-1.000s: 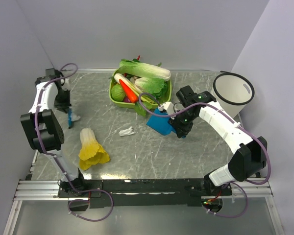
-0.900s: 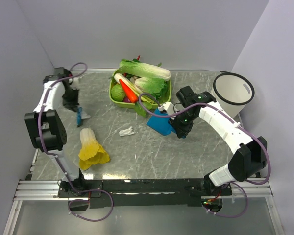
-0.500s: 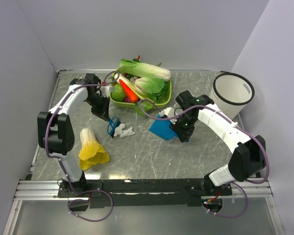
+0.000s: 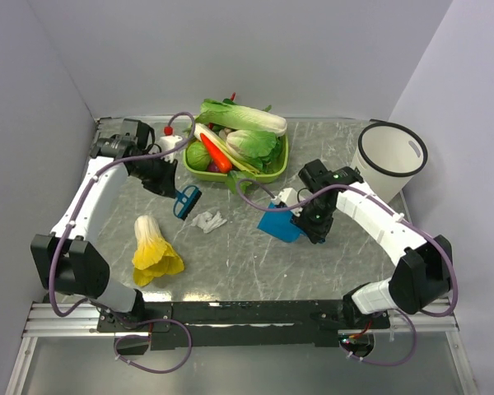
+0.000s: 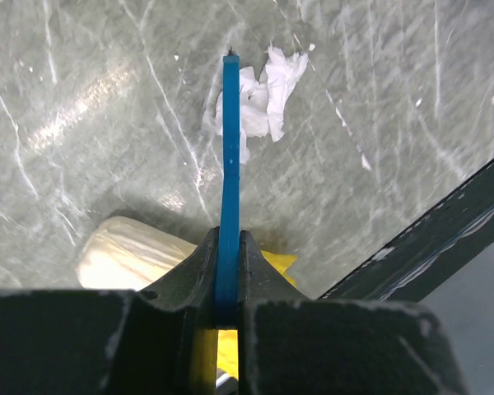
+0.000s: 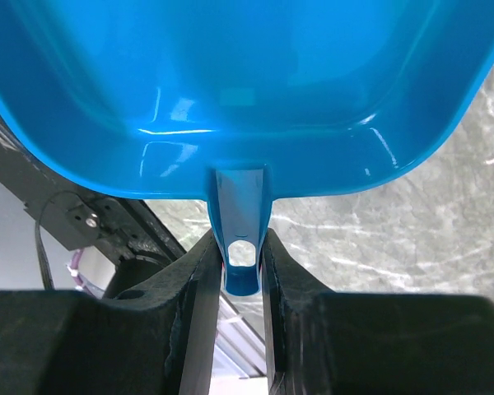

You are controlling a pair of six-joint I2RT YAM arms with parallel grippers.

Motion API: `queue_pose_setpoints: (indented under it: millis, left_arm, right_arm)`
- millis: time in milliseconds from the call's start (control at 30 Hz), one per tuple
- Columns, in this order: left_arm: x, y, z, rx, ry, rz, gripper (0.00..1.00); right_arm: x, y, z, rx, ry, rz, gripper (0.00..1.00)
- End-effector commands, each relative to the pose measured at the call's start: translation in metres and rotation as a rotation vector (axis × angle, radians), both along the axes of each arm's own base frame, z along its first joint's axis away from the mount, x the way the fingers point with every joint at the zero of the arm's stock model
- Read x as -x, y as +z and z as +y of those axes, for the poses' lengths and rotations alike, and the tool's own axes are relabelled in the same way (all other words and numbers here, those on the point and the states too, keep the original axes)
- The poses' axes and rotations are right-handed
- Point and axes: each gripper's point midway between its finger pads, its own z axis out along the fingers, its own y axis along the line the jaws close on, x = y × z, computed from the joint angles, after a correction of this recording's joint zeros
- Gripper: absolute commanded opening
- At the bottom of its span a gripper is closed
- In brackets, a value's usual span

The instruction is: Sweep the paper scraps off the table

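Two or so crumpled white paper scraps lie together near the middle of the grey-green marble table. In the left wrist view the paper scraps sit at the tip of a thin blue brush. My left gripper is shut on that brush, whose head sits just left of the scraps. My left gripper's jaws pinch the handle flat. My right gripper is shut on the handle of a blue dustpan, which is right of the scraps. The dustpan fills the right wrist view, above the right gripper.
A green basket of vegetables stands at the back centre. A white bin is at the back right. A yellow-and-white leafy vegetable lies front left.
My left arm swung from the far left edge toward the centre, brushing one scrap rightward until it joined the other. My right arm brought the dustpan slightly nearer and lower.
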Motion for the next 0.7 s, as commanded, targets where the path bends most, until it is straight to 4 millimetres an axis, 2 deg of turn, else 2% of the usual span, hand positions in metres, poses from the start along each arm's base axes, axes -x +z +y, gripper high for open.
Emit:
queue_pose_setpoints:
  millis: [0,167,267,333,467,667]
  left_arm:
    - [0.004,-0.013,-0.002,-0.047,-0.127,-0.006,0.01]
    - [-0.023,-0.013,0.013,-0.149,-0.036,-0.076,0.01]
    - [-0.032,-0.019,0.021,-0.186,0.048,-0.075,0.01]
    - [-0.039,-0.022,0.022,-0.181,0.112,-0.078,0.01]
    - [-0.039,-0.030,0.013,-0.128,0.149,-0.052,0.01]
    - [-0.038,-0.040,0.000,-0.063,0.144,-0.001,0.01]
  right_arm:
    - [0.001,0.002,-0.012,0.037,0.051,-0.065,0.00]
    - [0.000,-0.019,-0.048,0.263,0.142,-0.069,0.00]
    - [0.003,-0.025,-0.053,0.349,0.151,-0.041,0.00]
    - [0.007,-0.025,-0.049,0.376,0.127,-0.006,0.00]
    - [0.006,-0.039,-0.034,0.401,0.120,0.032,0.00]
    - [-0.019,-0.061,-0.011,0.381,0.094,0.000,0.00]
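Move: The paper scraps lie in a small pile about 11 cm to the right of the left hand, 2 cm ahead and 18 cm below. The yellow vegetable sits 8 cm back and 2 cm left of that hand, the green basket some 19 cm out and 19 cm right. From the right hand the scraps are roughly 28 cm left, 12 cm ahead and 12 cm down; its held dustpan's tray is centred about 9 cm left, 4 cm ahead and 6 cm below. The right hand keeps its grip on the empty dustpan's handle and lowers it about 6 cm towards the table, first easing some 4 cm right and then coming back a little left, while the wrist rolls over 20 degrees so that the tray's left side, facing the scraps, tips down. Meanwhile the left hand, still holding the blue brush, sinks about 4 cm and, after a brief start, reaches 3 cm forward, drifting slightly left and tilting the wrist a little, so that the brush comes lower on the left and far side of the scraps without sweeping yet. ##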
